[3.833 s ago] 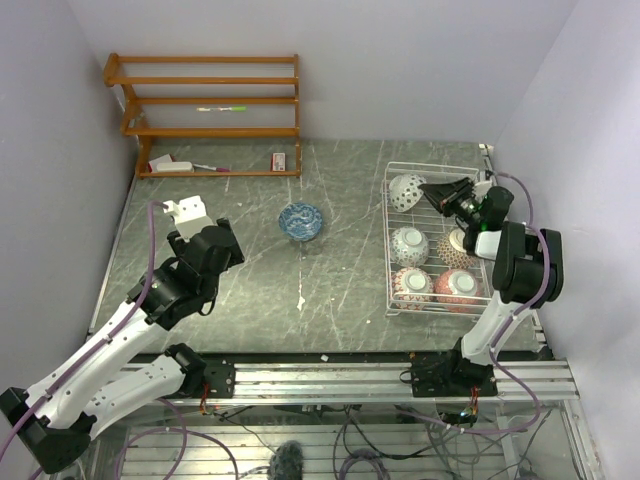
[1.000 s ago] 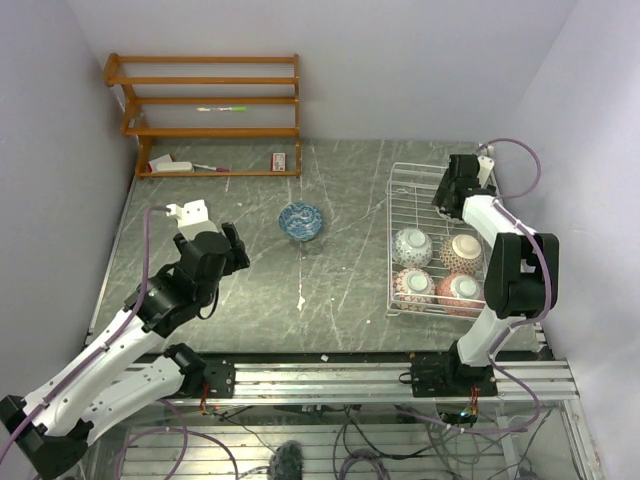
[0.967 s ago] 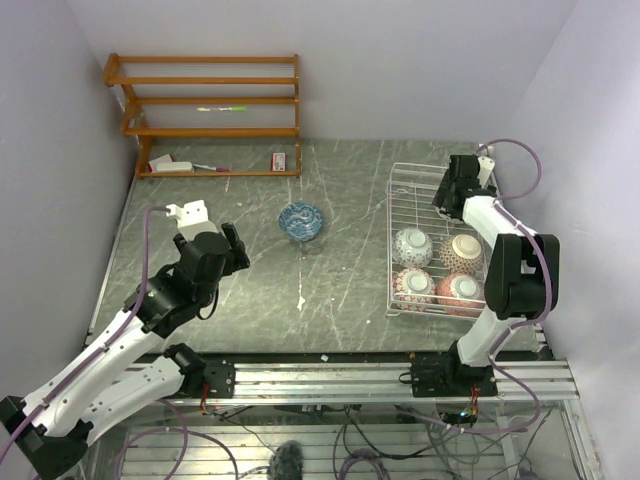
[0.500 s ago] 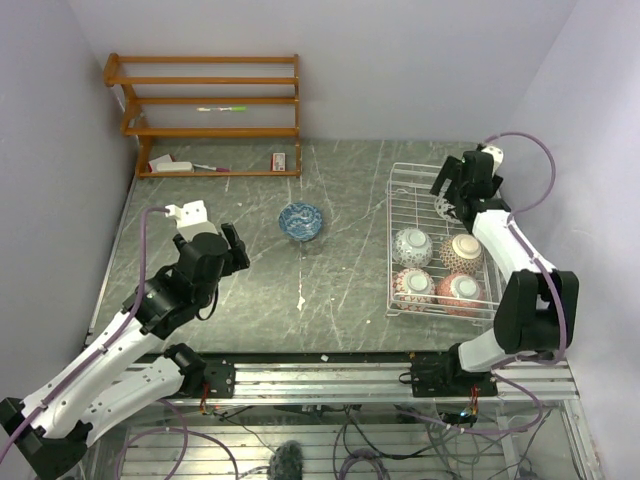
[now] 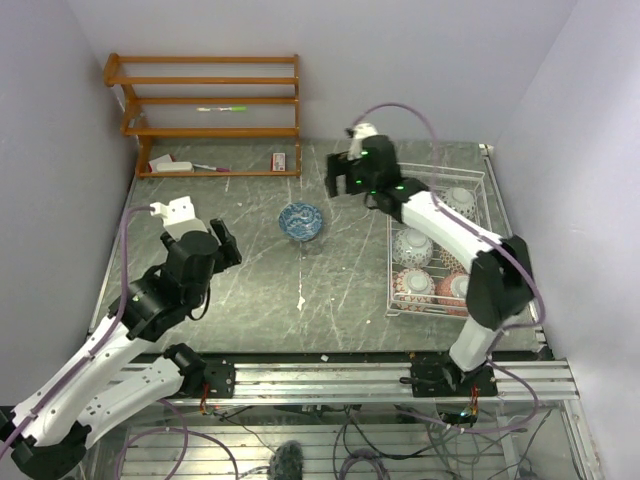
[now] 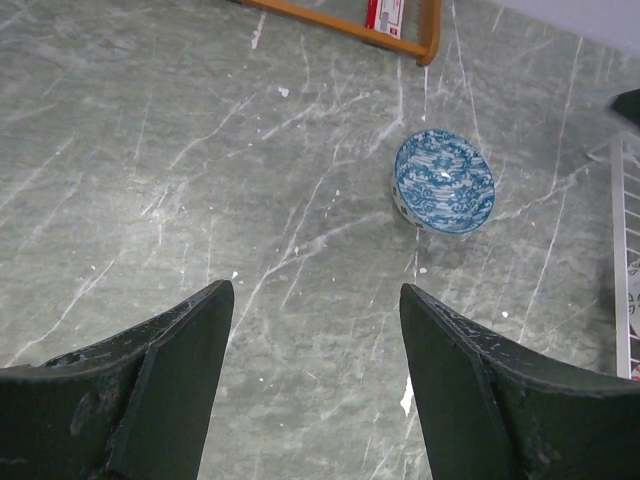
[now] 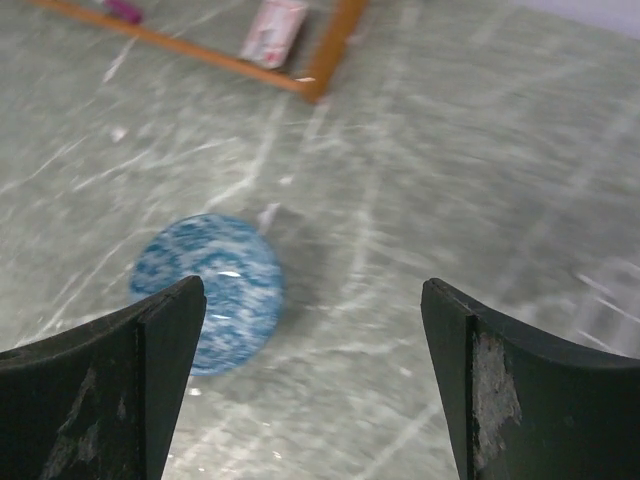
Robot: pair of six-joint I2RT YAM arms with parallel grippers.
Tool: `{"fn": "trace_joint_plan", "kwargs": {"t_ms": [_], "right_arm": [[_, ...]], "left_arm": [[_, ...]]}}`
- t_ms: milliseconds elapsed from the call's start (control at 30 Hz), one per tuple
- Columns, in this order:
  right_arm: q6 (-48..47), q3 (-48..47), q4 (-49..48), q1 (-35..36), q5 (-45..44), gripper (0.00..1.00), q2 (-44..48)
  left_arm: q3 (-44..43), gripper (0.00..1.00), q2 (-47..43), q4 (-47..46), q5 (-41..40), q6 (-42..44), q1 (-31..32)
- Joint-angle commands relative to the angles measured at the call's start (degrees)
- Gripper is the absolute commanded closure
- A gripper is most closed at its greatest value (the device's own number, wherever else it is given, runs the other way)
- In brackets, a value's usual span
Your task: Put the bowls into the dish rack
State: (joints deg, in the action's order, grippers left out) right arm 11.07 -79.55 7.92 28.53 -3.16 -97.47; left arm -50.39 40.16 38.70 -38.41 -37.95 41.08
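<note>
One blue-patterned bowl [image 5: 300, 221] stands alone on the grey table, also seen in the left wrist view [image 6: 444, 182] and, blurred, in the right wrist view [image 7: 212, 290]. The white wire dish rack [image 5: 445, 167] at the right holds several bowls, one pale bowl [image 5: 458, 200] at its back right. My right gripper [image 5: 340, 178] hangs open left of the rack, above and behind the blue bowl, nothing between its fingers [image 7: 312, 285]. My left gripper [image 5: 222, 245] is open and empty over the table left of the bowl [image 6: 315, 290].
An orange-brown wooden shelf unit [image 5: 205, 110] stands at the back left with small items on it; its corner shows in both wrist views [image 6: 400, 35] [image 7: 320, 70]. The rack's edge [image 6: 622, 250] lies right of the bowl. Walls close in on both sides.
My right arm has swung left out of the rack to above the table near the blue bowl, with a bowl left in the rack's back right. The left gripper barely moved.
</note>
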Motion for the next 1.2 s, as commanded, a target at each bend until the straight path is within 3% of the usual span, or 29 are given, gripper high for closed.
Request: {"fn": "trace_joint_plan", "kwargs": {"t_ms": [0, 200, 400, 533, 700, 800, 900, 1033, 1167], "right_arm": [[-7.3, -6.0, -0.5, 7.2, 3.8, 0.12, -8.8], [-8.7, -11.0, 0.6, 10.9, 9.1, 0.23, -16.6], [-12.0, -11.3, 3.2, 16.2, 5.6, 0.23, -20.6], [-13.0, -10.7, 3.8, 18.2, 3.7, 0.31, -22.3], [-13.4, -10.1, 3.7, 19.3, 2.3, 0.32, -23.3], [-13.5, -11.0, 4.3, 19.6, -1.1, 0.41, -24.5], [-13.6, -11.8, 5.0, 19.7, -2.8, 0.57, -25.5], [-13.7, -11.6, 4.8, 20.0, -3.3, 0.64, -25.7], [-13.0, -11.6, 4.7, 20.1, -4.1, 0.81, -25.5]], "left_arm": [[-2.9, 0.22, -1.3, 3.8, -3.2, -0.8, 0.2], [-3.4, 0.22, -3.0, 6.4, -4.7, -1.6, 0.2], [-3.4, 0.22, -3.7, 7.1, -6.4, -1.3, 0.2], [-3.6, 0.22, -3.7, 7.5, -6.9, -1.2, 0.1], [-3.3, 0.22, -3.7, 7.5, -7.1, -1.3, 0.2], [-3.1, 0.22, -3.7, 7.5, -6.9, -1.3, 0.2], [-3.0, 0.22, -3.7, 7.6, -7.1, -1.4, 0.2], [-3.0, 0.22, -3.8, 7.8, -7.2, -1.6, 0.2], [-2.8, 0.22, -3.8, 7.5, -7.1, -1.6, 0.2]]}}
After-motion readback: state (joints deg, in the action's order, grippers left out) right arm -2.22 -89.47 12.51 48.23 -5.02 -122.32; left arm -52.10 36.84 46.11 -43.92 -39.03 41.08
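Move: The blue bowl lies about 12 cm to the right hand's left, some 2 cm nearer the base and roughly 18 cm below the hand. The red box stands about 17 cm farther out than the bowl and 6 cm to its left. The dish rack's middle is some 39 cm to the right of the bowl and 4 cm nearer the base. From the left hand, the bowl is some 18 cm ahead, 16 cm to the right and 20 cm down. Down by some 16 cm and left by about 15, drawing back half as far, the right hand swoops onto the blue bowl's near-left rim, easing slightly right near the end. Its wrist swings counter-clockwise and dips its left side, while the wide-open fingers close most of the way astride the rim, one inside and one outside. The left hand, empty, shifts about 3 cm left out of the way. ##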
